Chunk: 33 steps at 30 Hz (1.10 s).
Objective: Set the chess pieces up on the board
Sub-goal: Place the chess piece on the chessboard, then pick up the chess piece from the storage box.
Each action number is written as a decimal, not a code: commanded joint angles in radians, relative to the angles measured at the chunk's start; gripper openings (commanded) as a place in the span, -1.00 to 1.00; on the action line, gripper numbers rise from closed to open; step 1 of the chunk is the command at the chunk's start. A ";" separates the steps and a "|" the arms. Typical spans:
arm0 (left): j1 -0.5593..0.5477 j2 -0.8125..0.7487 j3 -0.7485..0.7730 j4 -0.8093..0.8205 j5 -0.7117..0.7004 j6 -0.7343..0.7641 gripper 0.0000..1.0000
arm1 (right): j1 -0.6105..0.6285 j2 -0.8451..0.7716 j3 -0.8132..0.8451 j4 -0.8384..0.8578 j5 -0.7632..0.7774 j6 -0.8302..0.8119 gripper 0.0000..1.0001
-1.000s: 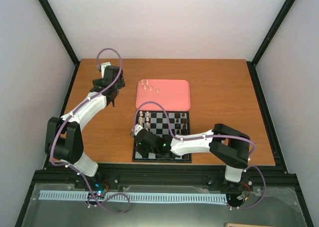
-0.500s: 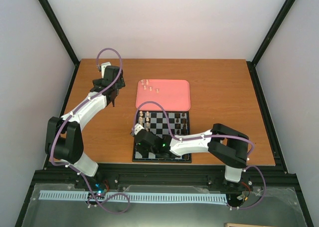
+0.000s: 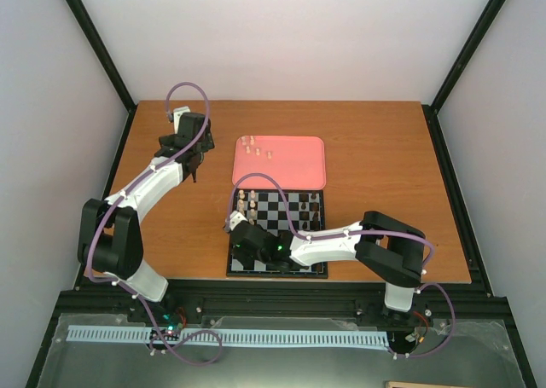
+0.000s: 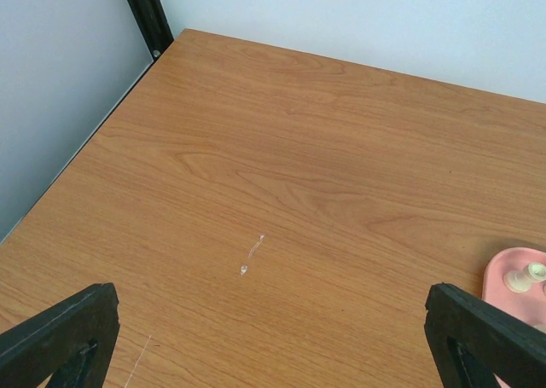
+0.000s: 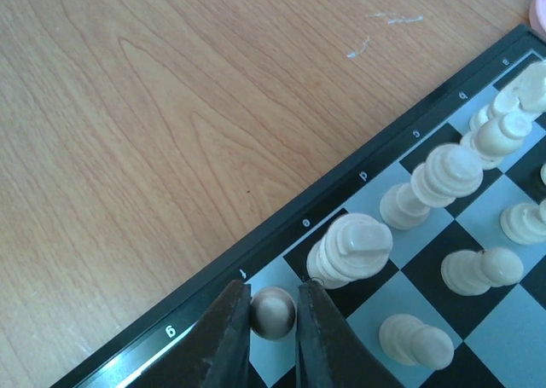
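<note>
The board (image 3: pixel 277 274) lies at the table's near middle, with cream chess pieces (image 3: pixel 246 203) along its left side. My right gripper (image 3: pixel 241 239) is low over the board's near left corner. In the right wrist view its fingers (image 5: pixel 230 337) are opening around a round-topped cream piece (image 5: pixel 275 313) standing on a light edge square by the border (image 5: pixel 196 307). A taller cream piece (image 5: pixel 354 250) stands one square along. My left gripper (image 3: pixel 192 168) hangs open over bare table left of the pink tray (image 3: pixel 280 161), nothing between its fingers (image 4: pixel 60 337).
A few loose cream pieces (image 3: pixel 254 147) lie at the pink tray's far left corner, also seen at the tray's rim (image 4: pixel 499 273) in the left wrist view. Dark pieces (image 3: pixel 314 207) stand on the board's right side. More cream pieces (image 5: pixel 473 269) fill the second row.
The right arm has shifted very slightly to the left over the board's corner. The left arm has stayed where it was.
</note>
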<state>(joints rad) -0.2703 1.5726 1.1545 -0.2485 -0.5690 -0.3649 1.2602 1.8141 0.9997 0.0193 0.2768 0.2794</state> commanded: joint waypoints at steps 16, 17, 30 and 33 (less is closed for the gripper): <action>-0.005 0.000 0.041 -0.011 -0.005 0.012 0.99 | 0.012 -0.129 -0.016 -0.099 0.008 -0.021 -0.20; -0.006 -0.001 0.041 -0.011 -0.005 0.013 0.99 | 0.013 -0.149 -0.019 -0.100 0.007 -0.028 -0.17; -0.006 -0.031 0.027 -0.008 0.010 0.008 0.99 | -0.130 -0.222 0.078 -0.203 0.134 -0.055 0.00; -0.006 -0.034 0.027 -0.008 0.015 0.007 1.00 | -0.249 -0.176 0.148 -0.205 0.086 -0.063 0.01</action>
<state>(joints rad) -0.2703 1.5684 1.1549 -0.2489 -0.5640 -0.3649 1.1397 1.5902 1.0561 -0.1703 0.3641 0.2321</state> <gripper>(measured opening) 0.998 0.503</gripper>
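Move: The chess piece, its lower end seemingly already on its edge square, is between the right fingertips, its middle roughly 1 cm below the hand point. The tall white piece is about 3 cm straight ahead at much the same height; the nearest pawn is some 3 cm ahead and 3 cm right. The pink tray's middle is roughly 23 cm ahead and 11 cm right, about 3 cm lower. From the left hand, the chess piece is some 26 cm back, 16 cm right and 15 cm below. The chess piece is let go on its square as the right fingers open to about half, the hand easing down about 1 cm and a little right beside it. The hand then lifts quickly, some 10 cm from that low point, and sweeps about 6 cm forward with a smaller shift right, over the board's white pieces towards the pink tray. The wrist turns about 10 degrees clockwise, fingers staying half open. ##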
